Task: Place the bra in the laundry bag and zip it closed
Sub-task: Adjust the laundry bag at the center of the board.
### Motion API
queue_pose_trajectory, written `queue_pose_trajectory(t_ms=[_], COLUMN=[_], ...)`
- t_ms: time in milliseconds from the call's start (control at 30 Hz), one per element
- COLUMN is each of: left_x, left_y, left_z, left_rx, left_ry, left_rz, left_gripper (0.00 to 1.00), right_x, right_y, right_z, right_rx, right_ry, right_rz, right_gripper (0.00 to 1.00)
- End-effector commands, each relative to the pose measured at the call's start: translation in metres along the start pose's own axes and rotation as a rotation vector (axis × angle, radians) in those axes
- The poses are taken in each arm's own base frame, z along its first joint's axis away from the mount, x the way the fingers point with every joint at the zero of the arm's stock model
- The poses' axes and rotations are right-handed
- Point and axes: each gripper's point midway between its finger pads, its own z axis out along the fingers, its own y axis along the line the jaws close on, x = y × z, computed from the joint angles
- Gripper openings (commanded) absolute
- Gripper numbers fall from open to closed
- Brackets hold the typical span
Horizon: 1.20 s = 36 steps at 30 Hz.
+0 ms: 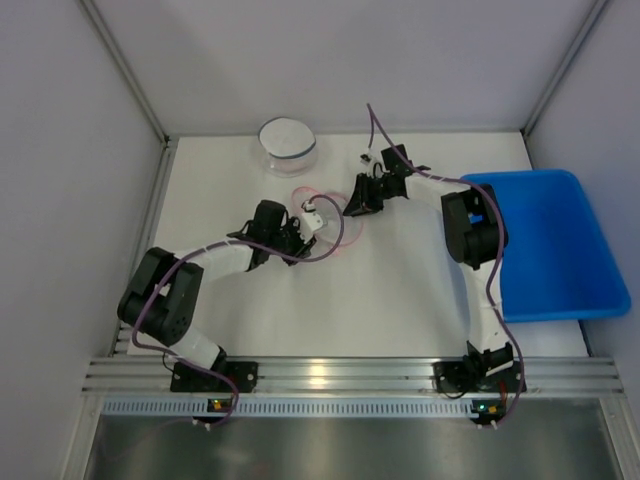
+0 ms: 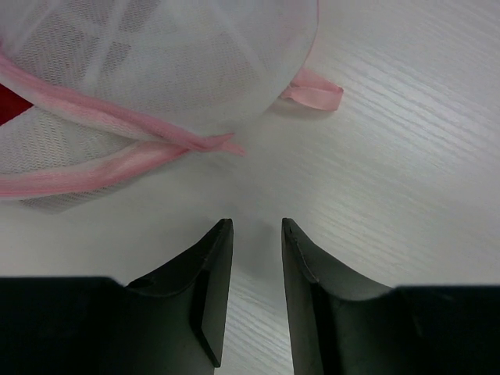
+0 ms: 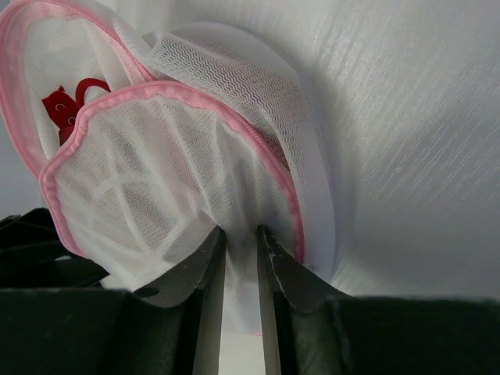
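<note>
The laundry bag point(image 1: 325, 212) is a white mesh pouch with pink trim, lying mid-table between both arms. The red bra point(image 3: 66, 105) shows inside its open mouth. My right gripper point(image 3: 242, 229) has its jaws pinched on a fold of the bag's mesh point(image 3: 195, 180), beside the pink zipper edge point(image 3: 285, 183). In the top view the right gripper point(image 1: 357, 200) is at the bag's right side. My left gripper point(image 2: 256, 223) is open over bare table, just short of the bag point(image 2: 141, 62) and its pink seam end point(image 2: 223, 144). From above, that left gripper point(image 1: 312, 222) sits at the bag's left edge.
A round white mesh container point(image 1: 287, 145) stands at the back of the table. A blue bin point(image 1: 560, 290) lies along the right side. A pink loop tab point(image 2: 312, 92) sticks out from the bag. Grey walls close in the left and back.
</note>
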Motion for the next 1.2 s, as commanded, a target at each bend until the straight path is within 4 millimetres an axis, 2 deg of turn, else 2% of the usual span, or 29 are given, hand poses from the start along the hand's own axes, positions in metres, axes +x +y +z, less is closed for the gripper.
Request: queue_pose_trajectory(t_ms=[0, 200, 467, 533, 633, 667, 700, 767, 833, 867, 900, 933, 967, 1000, 1033, 1100, 1133, 1167], left_x=[-0.035, -0.048, -0.048, -0.049, -0.053, -0.060, -0.065, -0.068, -0.078, -0.068, -0.077, -0.076, -0.066, -0.067, -0.071, -0.065, -0.067, -0.066], left_y=[0.019, 0.032, 0.029, 0.034, 0.038, 0.032, 0.032, 0.030, 0.033, 0.026, 0.030, 0.029, 0.022, 0.018, 0.020, 0.016, 0.016, 0.015], left_z=[0.001, 0.021, 0.024, 0.026, 0.026, 0.026, 0.023, 0.019, 0.016, 0.014, 0.011, 0.008, 0.004, 0.000, -0.005, -0.012, -0.017, -0.019], left_rx=[-0.051, -0.071, -0.034, -0.053, -0.057, -0.011, 0.008, 0.037, 0.041, 0.066, 0.066, 0.077, 0.107, 0.142, 0.151, 0.184, 0.199, 0.209], left_ry=[-0.084, -0.073, -0.073, -0.066, -0.074, -0.111, -0.132, -0.139, -0.135, -0.079, -0.081, -0.060, -0.007, -0.001, -0.006, 0.016, 0.008, 0.012], left_rz=[0.056, -0.010, 0.031, 0.017, 0.001, -0.012, -0.017, -0.049, -0.062, -0.113, -0.122, -0.147, -0.180, -0.196, -0.212, -0.254, -0.271, -0.287], left_gripper=[0.38, 0.35, 0.36, 0.31, 0.15, 0.08, 0.05, 0.00, 0.00, 0.00, 0.00, 0.00, 0.00, 0.00, 0.00, 0.00, 0.00, 0.00], right_x=[0.012, 0.017, 0.016, 0.016, 0.015, 0.014, 0.013, 0.006, -0.009, -0.015, -0.028, -0.032, -0.036, -0.037, -0.044, -0.038, -0.040, -0.039], right_y=[-0.032, -0.031, -0.030, -0.028, -0.025, -0.022, -0.021, -0.014, -0.003, 0.002, 0.008, 0.012, 0.015, 0.010, 0.022, 0.025, 0.038, 0.043], right_z=[0.018, 0.021, 0.023, 0.024, 0.023, 0.023, 0.021, 0.014, -0.002, -0.009, -0.026, -0.035, -0.045, -0.055, -0.073, -0.084, -0.097, -0.100], right_rx=[0.105, 0.089, 0.078, 0.071, 0.061, 0.052, 0.050, 0.042, 0.031, 0.025, 0.023, 0.022, 0.020, 0.031, 0.030, 0.041, 0.036, 0.030], right_ry=[0.020, 0.035, 0.037, 0.038, 0.038, 0.039, 0.037, 0.016, -0.027, -0.043, -0.082, -0.096, -0.113, -0.125, -0.159, -0.162, -0.187, -0.199], right_rz=[0.026, 0.054, 0.070, 0.073, 0.060, 0.051, 0.047, 0.006, -0.042, -0.062, -0.101, -0.122, -0.145, -0.186, -0.237, -0.332, -0.382, -0.422], right_gripper=[0.20, 0.20, 0.20, 0.20, 0.21, 0.22, 0.23, 0.29, 0.39, 0.42, 0.45, 0.47, 0.50, 0.53, 0.55, 0.56, 0.57, 0.56])
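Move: The near-left end of the pink zip rim on the laundry bag is about 4 cm ahead of the left hand and 2 cm to its right, roughly at fingertip height; from the right hand it lies some 7 cm back and 6 cm left. From the left hand, the bag's mesh lid centres about 8 cm ahead and 5 cm right, its pink tab 2 cm ahead and 6 cm right, and the blue-rimmed white bag 26 cm ahead and 6 cm left. The laundry bag's near-left rim end is what the left hand goes for: it slides forward about 4 cm and some 2 cm right, shuts its fingers on the pink edge, then lifts it about 5 cm, tipping slightly. The right fingers, already gathering the lid mesh, hold still at first, then open, let go and back away up and to the right. ##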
